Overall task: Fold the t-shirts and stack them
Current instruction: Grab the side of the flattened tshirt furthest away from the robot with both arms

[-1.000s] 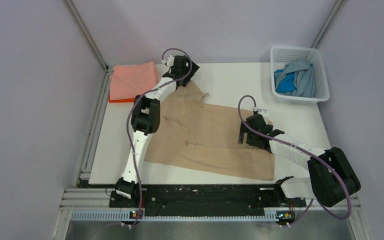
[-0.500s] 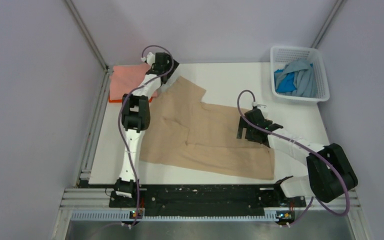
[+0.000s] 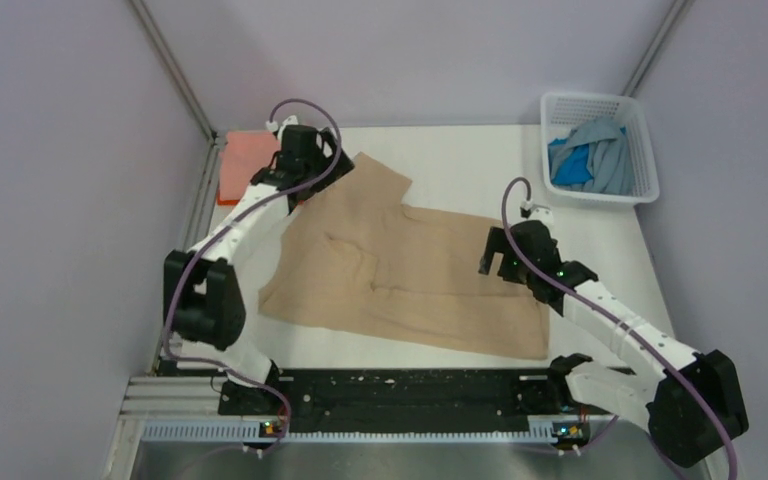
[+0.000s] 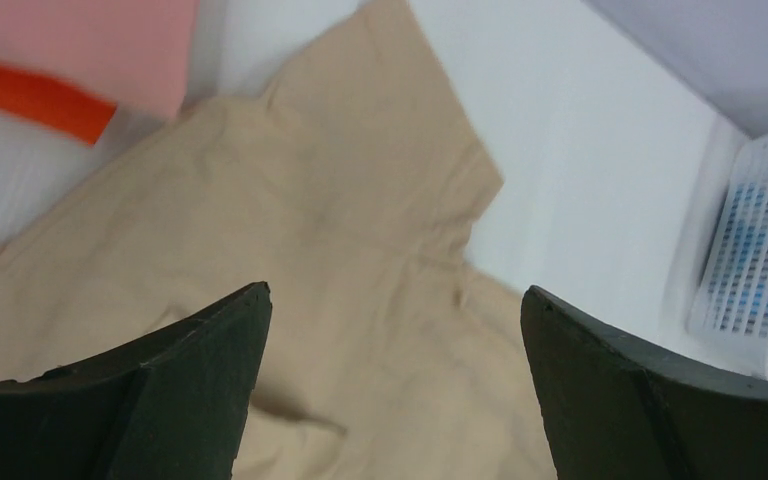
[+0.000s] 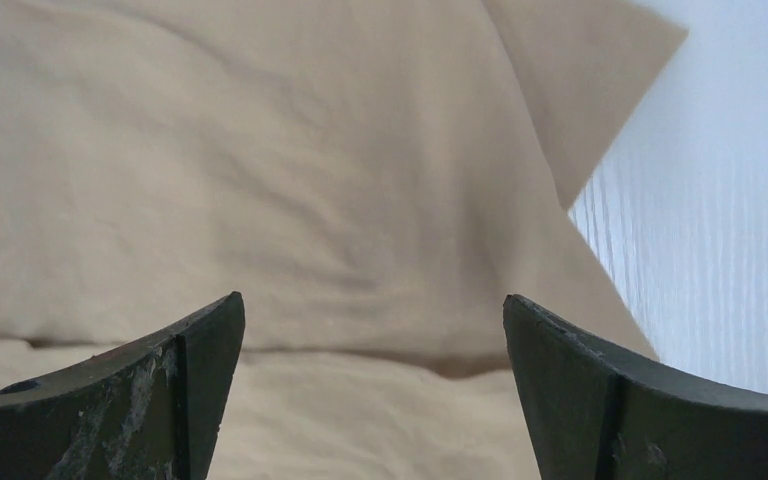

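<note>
A tan t-shirt (image 3: pixel 400 270) lies spread across the middle of the table, partly folded, one sleeve (image 3: pixel 380 180) pointing to the back. My left gripper (image 3: pixel 312 178) hovers open over its far left part; in the left wrist view the left gripper (image 4: pixel 395 292) has only tan cloth (image 4: pixel 340 230) below it. My right gripper (image 3: pixel 490 262) is open above the shirt's right side, and the right gripper (image 5: pixel 372 300) holds nothing over a fold of the shirt (image 5: pixel 260 180). A folded salmon pink shirt (image 3: pixel 245 158) rests on an orange one (image 3: pixel 228 198) at the back left.
A white lattice basket (image 3: pixel 640 130) at the back right holds blue and light blue-grey shirts (image 3: pixel 590 160). The basket (image 4: pixel 750 260) also shows at the right edge of the left wrist view. Metal frame rails run along the table's left edge (image 3: pixel 188 260).
The left arm swung away from the back, its elbow dropping out to the left, and its gripper moved left. The right gripper rose a little and opened a bit wider. The shirt's left edge moved.
</note>
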Motion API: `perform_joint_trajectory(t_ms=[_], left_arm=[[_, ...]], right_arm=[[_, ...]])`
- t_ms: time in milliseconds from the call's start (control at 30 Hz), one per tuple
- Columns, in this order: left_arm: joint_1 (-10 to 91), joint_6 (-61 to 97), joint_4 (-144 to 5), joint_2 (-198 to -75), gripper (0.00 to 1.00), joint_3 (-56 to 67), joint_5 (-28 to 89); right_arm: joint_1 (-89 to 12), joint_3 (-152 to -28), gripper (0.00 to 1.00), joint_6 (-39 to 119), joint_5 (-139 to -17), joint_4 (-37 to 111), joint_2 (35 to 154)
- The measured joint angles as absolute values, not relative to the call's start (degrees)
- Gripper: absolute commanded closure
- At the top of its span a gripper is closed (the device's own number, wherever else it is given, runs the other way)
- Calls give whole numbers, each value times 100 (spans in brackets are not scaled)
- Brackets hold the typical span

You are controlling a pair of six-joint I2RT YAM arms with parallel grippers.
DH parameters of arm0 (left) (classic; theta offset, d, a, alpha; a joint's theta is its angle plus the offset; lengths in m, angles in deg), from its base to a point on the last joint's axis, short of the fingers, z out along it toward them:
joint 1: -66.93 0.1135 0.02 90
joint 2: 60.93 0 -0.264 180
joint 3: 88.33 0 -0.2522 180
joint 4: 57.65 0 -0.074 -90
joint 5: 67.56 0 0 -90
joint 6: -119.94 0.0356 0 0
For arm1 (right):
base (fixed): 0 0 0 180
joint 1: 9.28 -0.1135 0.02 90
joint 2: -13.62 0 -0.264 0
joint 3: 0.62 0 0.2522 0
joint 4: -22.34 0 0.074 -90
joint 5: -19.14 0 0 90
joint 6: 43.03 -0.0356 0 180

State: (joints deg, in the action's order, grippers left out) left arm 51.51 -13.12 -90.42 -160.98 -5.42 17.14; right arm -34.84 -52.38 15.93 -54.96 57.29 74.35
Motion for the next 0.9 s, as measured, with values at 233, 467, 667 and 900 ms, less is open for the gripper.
perform_joint_trajectory(t_ms=[233,467,667,900], left_arm=[[5129,-1413,-8976,-14655,1,2083,1746],[5122,-1699,-8889,-14832,1,3086,1864],[5037,-2069,-8651,-14474,1,3519,1716],[4626,-2799,-8933,-13117,1,4592,1351]], right_arm=[[-3484,-4359,1,1385,-5963,5836,7371],[-3410,-4547,1,1271,-5808,5495,8405],[-2975,-5011,1,1494,-5841,5218,9091],[-2533,-5127,1,1588,-6031,5198,9205]])
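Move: The left hand hangs about 16 cm above the cloth; the patch of the t-shirt's left side it goes for is some 16 cm back and 4 cm to its left. The far sleeve lies 9 cm ahead and 12 cm right of this hand, the pink stack 12 cm ahead and 14 cm left. The right hand is about 9 cm above its patch on the t-shirt's right side, roughly 4 cm back and 1 cm right; the near right corner is 20 cm back and 7 cm right. The left hand swings back and down about 15 cm each way onto the left side of the t-shirt, tipping some 20 degrees further down, then with open fingers on the cloth drags it about 6 cm back towards the robot. Meanwhile the right hand eases back and sinks about 8 cm onto the right side, tips down too, then pushes the cloth about 5 cm forward and slightly left, its fingers also staying wide open. ##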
